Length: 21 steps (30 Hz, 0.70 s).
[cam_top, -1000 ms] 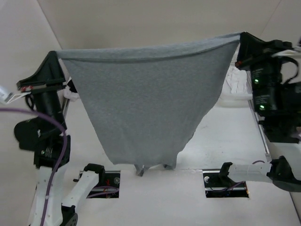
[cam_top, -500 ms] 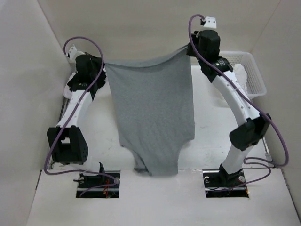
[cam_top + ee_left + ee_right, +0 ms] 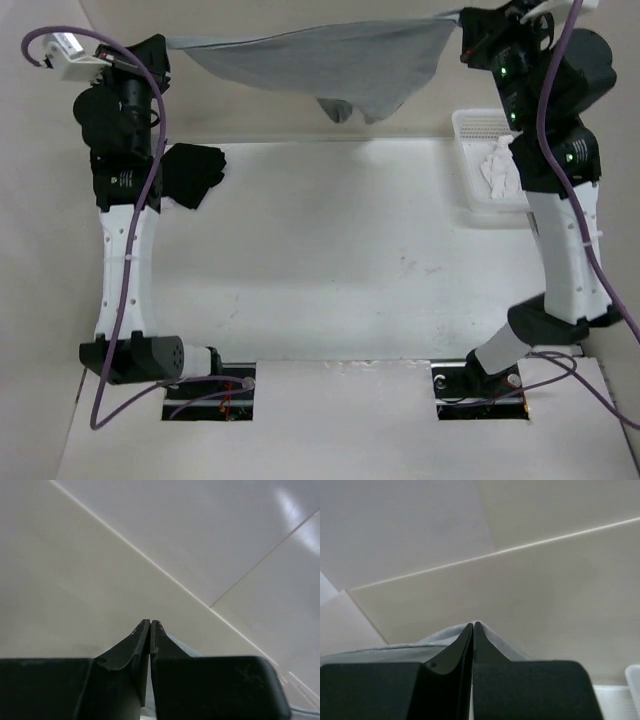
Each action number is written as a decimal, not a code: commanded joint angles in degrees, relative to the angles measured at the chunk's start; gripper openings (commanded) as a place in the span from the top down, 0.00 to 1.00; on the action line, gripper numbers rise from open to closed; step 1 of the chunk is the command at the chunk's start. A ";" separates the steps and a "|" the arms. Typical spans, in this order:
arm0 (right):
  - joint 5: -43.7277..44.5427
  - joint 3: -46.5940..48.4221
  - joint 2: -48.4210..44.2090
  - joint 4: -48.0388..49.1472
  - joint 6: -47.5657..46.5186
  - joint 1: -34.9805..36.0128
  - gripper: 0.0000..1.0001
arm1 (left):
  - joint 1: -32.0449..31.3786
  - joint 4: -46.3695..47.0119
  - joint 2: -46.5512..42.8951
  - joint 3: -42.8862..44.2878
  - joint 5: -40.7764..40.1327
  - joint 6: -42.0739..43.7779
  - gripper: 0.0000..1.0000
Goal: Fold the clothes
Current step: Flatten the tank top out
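The clothes (image 3: pixel 320 58), one light grey garment, hang in the air at the far side of the table, stretched wide between both arms, with a bunched part drooping at the middle. My left gripper (image 3: pixel 163 44) is shut on its left corner, and my right gripper (image 3: pixel 461 24) is shut on its right corner. In the left wrist view the gripper (image 3: pixel 150 622) has its jaws pressed together, with grey fabric (image 3: pixel 181 648) showing beside the right finger. In the right wrist view the gripper (image 3: pixel 473 624) pinches a peak of the grey fabric (image 3: pixel 442 639).
A black garment (image 3: pixel 190 175) lies crumpled on the table at the far left, by the left arm. A white basket (image 3: pixel 478 125) at the far right holds a white garment (image 3: pixel 498 165). Both arms stand tall along the table's sides.
Both arms have swung toward the far wall, carrying the grey garment from hanging over the table's middle to a wide stretch at the back. The black garment now shows.
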 commanded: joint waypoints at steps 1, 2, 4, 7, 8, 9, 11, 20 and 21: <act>0.46 -13.93 -5.50 2.41 1.40 0.10 0.99 | 0.65 1.71 -3.73 -4.29 0.59 0.86 1.00; 1.07 -20.60 -9.01 4.78 1.58 0.10 0.99 | 0.39 1.97 -5.05 -6.83 0.41 1.03 1.00; 2.74 -32.48 -15.35 8.65 1.85 0.54 0.98 | -0.49 3.46 -8.30 -13.24 -0.29 1.30 1.00; 5.38 -51.89 -26.06 13.23 2.99 3.08 0.98 | -2.95 6.09 -15.85 -26.85 -2.22 1.38 1.00; 6.52 -58.22 -29.84 14.19 3.95 4.31 0.98 | -3.83 6.89 -19.18 -32.20 -3.36 1.73 1.00; 7.84 -64.55 -33.53 14.99 5.35 5.89 0.98 | -4.62 7.07 -22.61 -37.22 -4.68 2.00 1.00; 10.21 -76.16 -40.22 16.22 7.46 9.49 0.98 | -5.85 6.55 -30.25 -47.15 -6.97 2.26 1.00; 18.83 -103.28 -63.88 -1.50 28.37 34.01 1.00 | -9.20 -20.67 -63.48 -70.57 -8.47 2.36 1.00; 19.10 -104.16 -65.46 -4.83 31.44 36.99 1.00 | -9.37 -24.45 -66.03 -71.19 -8.47 1.66 1.00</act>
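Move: Both hands hold the tank top's hem stretched between them, high above the table. Its laying place, the bare middle of the table, is about 24 cm right, 4 cm ahead and 58 cm below the left hand; from the right hand, some 19 cm left, 7 cm ahead and 64 cm below. The black clothes lie roughly 16 cm ahead and 11 cm left of the left hand, 56 cm down; the basket stands about 19 cm ahead and 25 cm right of the right hand, 60 cm down. Down and then increasingly back, in one quick sweep, both arms whip the tank top towards the table, the left sinking about 30 cm and the right about 40, each drawing back nearly 20 cm and drifting slightly inward. The wrists tip downward, the right one more and turning a little counter-clockwise, while both shut grippers keep their pinch on the hem. ##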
